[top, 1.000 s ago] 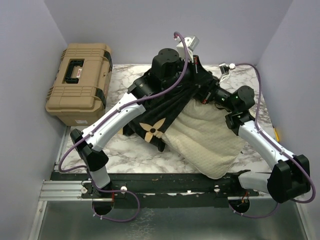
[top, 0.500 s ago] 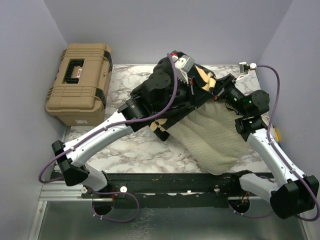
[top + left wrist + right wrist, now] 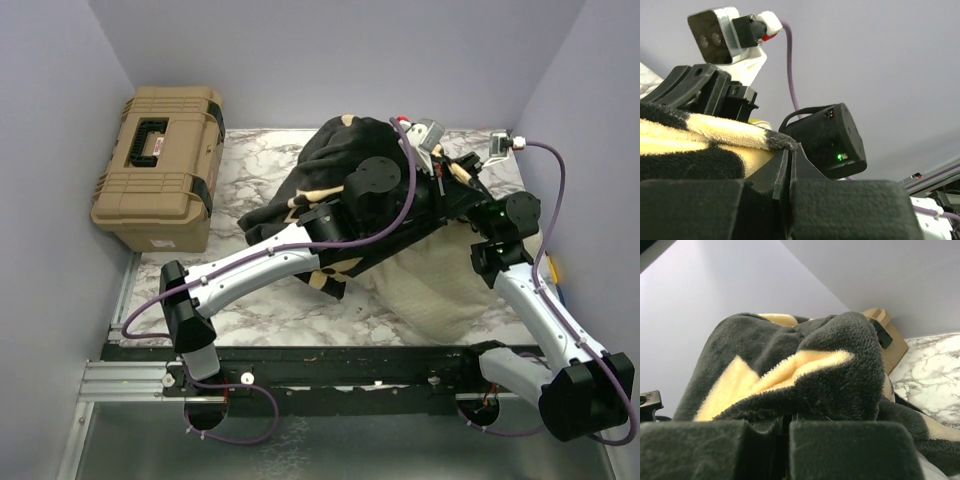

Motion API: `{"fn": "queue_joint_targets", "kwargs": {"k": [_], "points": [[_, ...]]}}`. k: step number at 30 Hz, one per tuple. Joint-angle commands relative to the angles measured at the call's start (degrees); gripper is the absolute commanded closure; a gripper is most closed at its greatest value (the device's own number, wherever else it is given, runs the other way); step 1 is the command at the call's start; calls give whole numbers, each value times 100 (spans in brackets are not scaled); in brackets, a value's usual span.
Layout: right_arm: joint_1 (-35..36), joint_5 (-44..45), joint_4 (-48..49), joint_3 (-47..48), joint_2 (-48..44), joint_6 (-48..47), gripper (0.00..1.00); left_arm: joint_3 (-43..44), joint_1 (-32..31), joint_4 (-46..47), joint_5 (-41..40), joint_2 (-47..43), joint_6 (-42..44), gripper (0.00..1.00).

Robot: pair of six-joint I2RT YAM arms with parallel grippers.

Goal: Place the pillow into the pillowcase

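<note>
The black plush pillowcase (image 3: pixel 335 160) with tan flower motifs is bunched up high at the back centre and drapes over the upper part of the cream quilted pillow (image 3: pixel 440 290). The pillow's lower end sticks out toward the front right. My left gripper (image 3: pixel 789 150) is shut on a fold of the pillowcase (image 3: pixel 695 150). My right gripper (image 3: pixel 788 419) is shut on the pillowcase's plush edge (image 3: pixel 800 365) too. Both wrists meet close together at the back right, above the pillow.
A tan hard toolbox (image 3: pixel 160 165) stands at the back left, also seen beyond the fabric (image 3: pixel 887 337). The marble table top (image 3: pixel 270 300) shows in front of the pillowcase. Purple walls close in on three sides, the right one near my right arm (image 3: pixel 530 300).
Both wrists have swung to the right with the pillowcase edge. The fabric now bulges higher at the back centre and covers more of the pillow.
</note>
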Motion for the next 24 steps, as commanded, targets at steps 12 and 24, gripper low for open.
{"fn": "queue_joint_targets", "kwargs": {"k": [12, 24], "points": [[-103, 431, -176, 46, 1241, 35, 100, -837, 43, -2347, -1275, -749, -67, 89], [-1168, -266, -2313, 734, 2659, -1080, 94, -1081, 1236, -3336, -1136, -1636, 325, 1]]}}
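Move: The left hand grips the mouth edge of the pillowcase; the case's bunched body lies about 20 cm ahead, 20 to its left and 25 lower. The pillow's bare part spreads some 8 cm ahead and 28 below this hand. From the right hand, still pinching the pillow corner, the bare pillow lies about 4 cm back, 10 to the right and 24 lower, the case body 8 ahead, 12 left and 20 below. The left fingers let go of the pillowcase edge and spread wide as that hand, after a brief pause, sinks some 11 cm and draws as far left, easing forward, its tips tilting down. The right keeps its pinch on the pillow corner, carrying it down about 17 cm and forward 11, drifting right late while its fingers tip down some 30 degrees. ##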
